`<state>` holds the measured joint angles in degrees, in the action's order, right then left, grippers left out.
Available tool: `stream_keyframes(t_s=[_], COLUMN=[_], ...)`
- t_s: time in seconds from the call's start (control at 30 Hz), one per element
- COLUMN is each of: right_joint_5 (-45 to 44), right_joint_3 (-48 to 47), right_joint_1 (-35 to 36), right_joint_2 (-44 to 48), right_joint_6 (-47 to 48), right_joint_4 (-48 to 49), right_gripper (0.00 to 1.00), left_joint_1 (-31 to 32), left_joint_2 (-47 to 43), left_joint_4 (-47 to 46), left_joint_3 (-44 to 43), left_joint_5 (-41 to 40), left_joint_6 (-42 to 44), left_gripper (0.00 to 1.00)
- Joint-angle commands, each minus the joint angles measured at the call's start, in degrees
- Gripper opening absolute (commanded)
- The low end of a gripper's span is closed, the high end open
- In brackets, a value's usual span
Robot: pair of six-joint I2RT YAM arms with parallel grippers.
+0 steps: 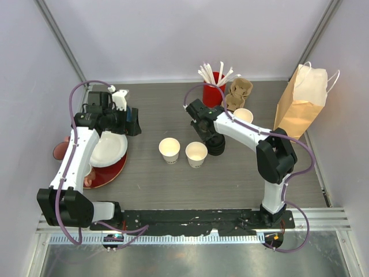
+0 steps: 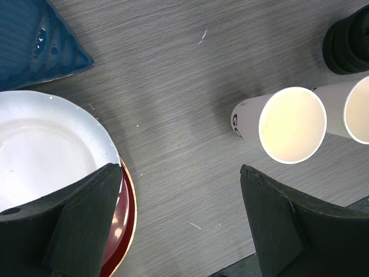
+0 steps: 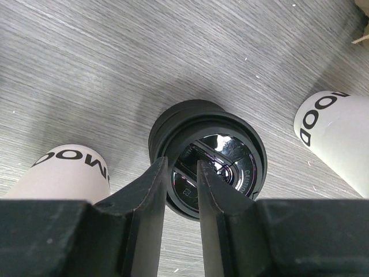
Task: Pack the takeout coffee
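Two white paper cups of the takeout coffee [image 1: 169, 150] [image 1: 196, 154] stand side by side at mid-table, both with open tops and no lids on. In the left wrist view they are at the right [image 2: 292, 124] [image 2: 360, 109]. A stack of black lids [image 1: 218, 148] [image 3: 230, 156] sits just right of them. My right gripper [image 1: 209, 138] [image 3: 183, 173] reaches down onto it, slightly open over the top lid. Over the table beside the plates, my left gripper [image 1: 131, 122] [image 2: 181, 216] hangs wide open and holds nothing.
A white plate [image 1: 106, 149] lies on a red plate [image 1: 109, 171] at the left, with a blue dish [image 2: 34, 40] beside them. At the back are a red cup of stirrers [image 1: 214, 86], a cardboard carrier [image 1: 238, 92], a third white cup [image 1: 243, 115] and a paper bag [image 1: 300, 104].
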<state>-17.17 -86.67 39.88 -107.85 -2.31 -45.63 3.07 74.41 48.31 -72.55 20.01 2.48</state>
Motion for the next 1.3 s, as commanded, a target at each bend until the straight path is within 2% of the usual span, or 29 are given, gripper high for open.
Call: stream_keyframes(t_s=[0.0,0.4,0.57,0.7,0.8,0.9,1.27], right_joint_5=[0.29,-1.11,-2.69,-2.96,-3.13,-3.48,-3.04], right_joint_3=[-2.53,-1.83,-0.69,-0.69,-1.30,-1.74,-3.15], right_joint_1=[-0.06,-0.06,-0.06,-0.06,-0.15,-0.06,-0.59], right_joint_2=[0.80,-1.48,-1.75,-0.96,0.27,2.38,7.66], right_joint_6=[-0.51,0.20,0.64,0.46,0.11,0.02,-0.07], right_joint_4=[1.50,1.33,1.42,0.89,-0.07,-0.69,-1.57], right_gripper=[0.33,0.34,0.24,0.09,0.03,0.01,0.01], left_joint_1=[-0.17,-0.17,-0.17,-0.17,-0.17,-0.17,-0.17], left_joint_2=[-1.11,-0.85,-0.93,-0.67,-0.76,-0.76,-1.11], left_joint_4=[-0.15,-0.06,-0.06,-0.06,-0.15,-0.15,-0.06], left_joint_3=[-0.31,-0.31,-0.40,-0.48,-0.40,-0.48,-0.31], left_joint_5=[0.47,0.47,0.56,0.56,0.56,0.56,0.73], left_joint_6=[0.95,1.21,1.30,1.30,1.21,1.39,1.30], left_gripper=[0.88,0.89,0.88,0.88,0.88,0.89,0.89])
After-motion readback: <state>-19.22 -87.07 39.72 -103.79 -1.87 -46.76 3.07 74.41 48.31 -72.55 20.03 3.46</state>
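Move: The top coffee lid of the black stack has its middle about 3 cm to the right of the right hand and some 1 cm below; the slightly open fingertips are at its left rim. The nearer open cup stands roughly 6 cm back and 5 cm left, the other open cup 5 cm back and 14 cm left. The cup stack is about 6 cm ahead and 12 cm right. From the left hand the lid lies some 31 cm right, 2 cm ahead and 13 cm below. The right fingers pinch the left rim of the top black lid: the hand settles about 1 cm down onto it, the small gap closes, and the grip is kept as the hand drifts slightly left. It then rises straight up, roughly 4 cm from its lowest point and speeding up, lifting away from the stack with the fingers tipping a little forward. ##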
